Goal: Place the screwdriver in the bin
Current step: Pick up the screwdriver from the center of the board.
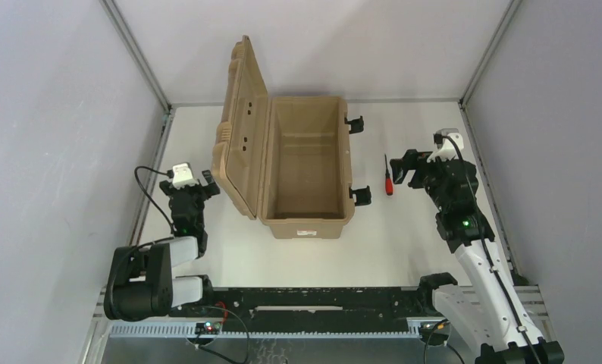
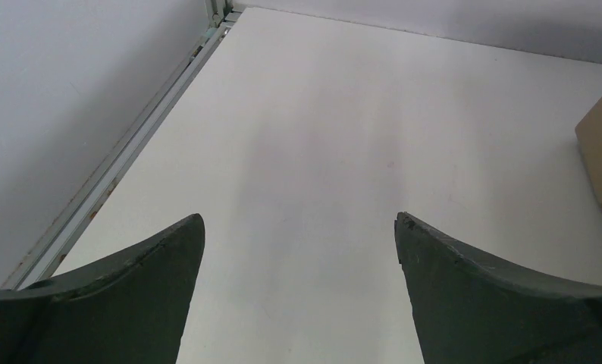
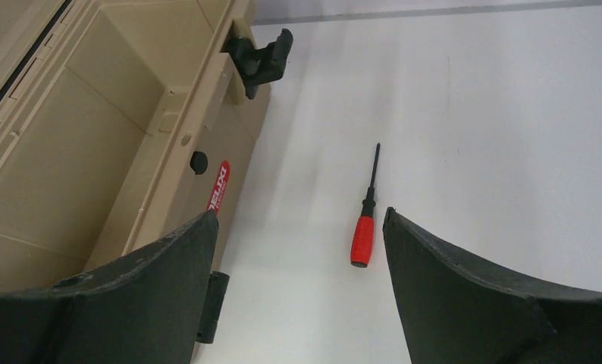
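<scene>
The screwdriver (image 1: 388, 181) (image 3: 364, 231), red handle and thin dark shaft, lies flat on the white table just right of the bin. The tan bin (image 1: 305, 220) (image 3: 158, 144) stands with its ribbed lid swung up to the left, its inside bare. My right gripper (image 1: 406, 168) (image 3: 299, 221) hovers open just right of the screwdriver; in the right wrist view the red handle lies below the gap, close to the right finger. My left gripper (image 1: 199, 184) (image 2: 299, 220) is open over bare table left of the bin's lid.
Two black latches (image 1: 355, 123) (image 3: 261, 57) stick out from the bin's right side toward the screwdriver. Metal frame rails (image 1: 151, 182) (image 2: 131, 144) run along the table's left and right edges, with grey walls behind them.
</scene>
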`<state>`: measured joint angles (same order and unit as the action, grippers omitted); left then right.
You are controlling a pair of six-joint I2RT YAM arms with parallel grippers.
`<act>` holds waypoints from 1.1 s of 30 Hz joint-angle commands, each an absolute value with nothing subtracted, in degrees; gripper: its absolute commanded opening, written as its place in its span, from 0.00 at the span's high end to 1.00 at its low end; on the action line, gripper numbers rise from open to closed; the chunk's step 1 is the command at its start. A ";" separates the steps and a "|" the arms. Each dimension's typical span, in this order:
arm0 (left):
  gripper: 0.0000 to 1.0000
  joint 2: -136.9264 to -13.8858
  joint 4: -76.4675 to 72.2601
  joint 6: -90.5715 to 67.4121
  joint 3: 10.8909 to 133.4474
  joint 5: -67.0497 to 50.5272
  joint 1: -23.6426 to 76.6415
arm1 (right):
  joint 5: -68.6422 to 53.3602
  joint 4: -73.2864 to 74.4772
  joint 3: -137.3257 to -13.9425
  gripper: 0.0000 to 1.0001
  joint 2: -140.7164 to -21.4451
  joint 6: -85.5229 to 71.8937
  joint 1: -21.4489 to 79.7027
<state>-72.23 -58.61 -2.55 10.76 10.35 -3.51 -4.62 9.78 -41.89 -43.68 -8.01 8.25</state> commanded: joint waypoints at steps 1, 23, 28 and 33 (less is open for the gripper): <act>0.00 -72.06 -60.29 -1.75 11.09 10.46 -3.58 | -4.91 6.94 -41.48 0.12 -42.57 -8.24 7.95; 0.00 -72.05 -60.28 -1.73 10.99 10.45 -3.61 | -0.37 12.62 -49.96 0.14 -42.17 -9.18 11.67; 0.00 -72.07 -60.29 -1.76 11.14 10.37 -3.56 | -0.37 18.13 -55.37 0.15 -45.03 -8.88 12.40; 0.00 -72.07 -60.29 -1.74 10.99 10.38 -3.60 | 0.00 23.92 -62.55 0.15 -49.32 -8.79 13.24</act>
<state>-72.23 -58.61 -2.55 10.76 10.35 -3.51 -0.91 18.11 -56.88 -46.46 -9.10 12.43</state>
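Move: The screwdriver lies on the board about 12 cm ahead of the right hand, 1 cm to its right and some 25 cm below. The bin's middle is roughly 27 cm to this hand's left, 8 cm ahead and 17 cm down. Of its two latches, both about 11 cm below, the near one is 6 cm back and 13 cm left, the far one 20 cm ahead and 11 cm left. From the left hand the screwdriver is about 60 cm right, 7 cm ahead and 12 cm lower. Upward, slowly at first and then faster, the right hand climbs about 7.5 cm, moving away from the screwdriver instead of down to it. The fingers stay wide open and empty, still pointing mostly forward, and their tips tilt up by about 5 degrees. They touch nothing. ##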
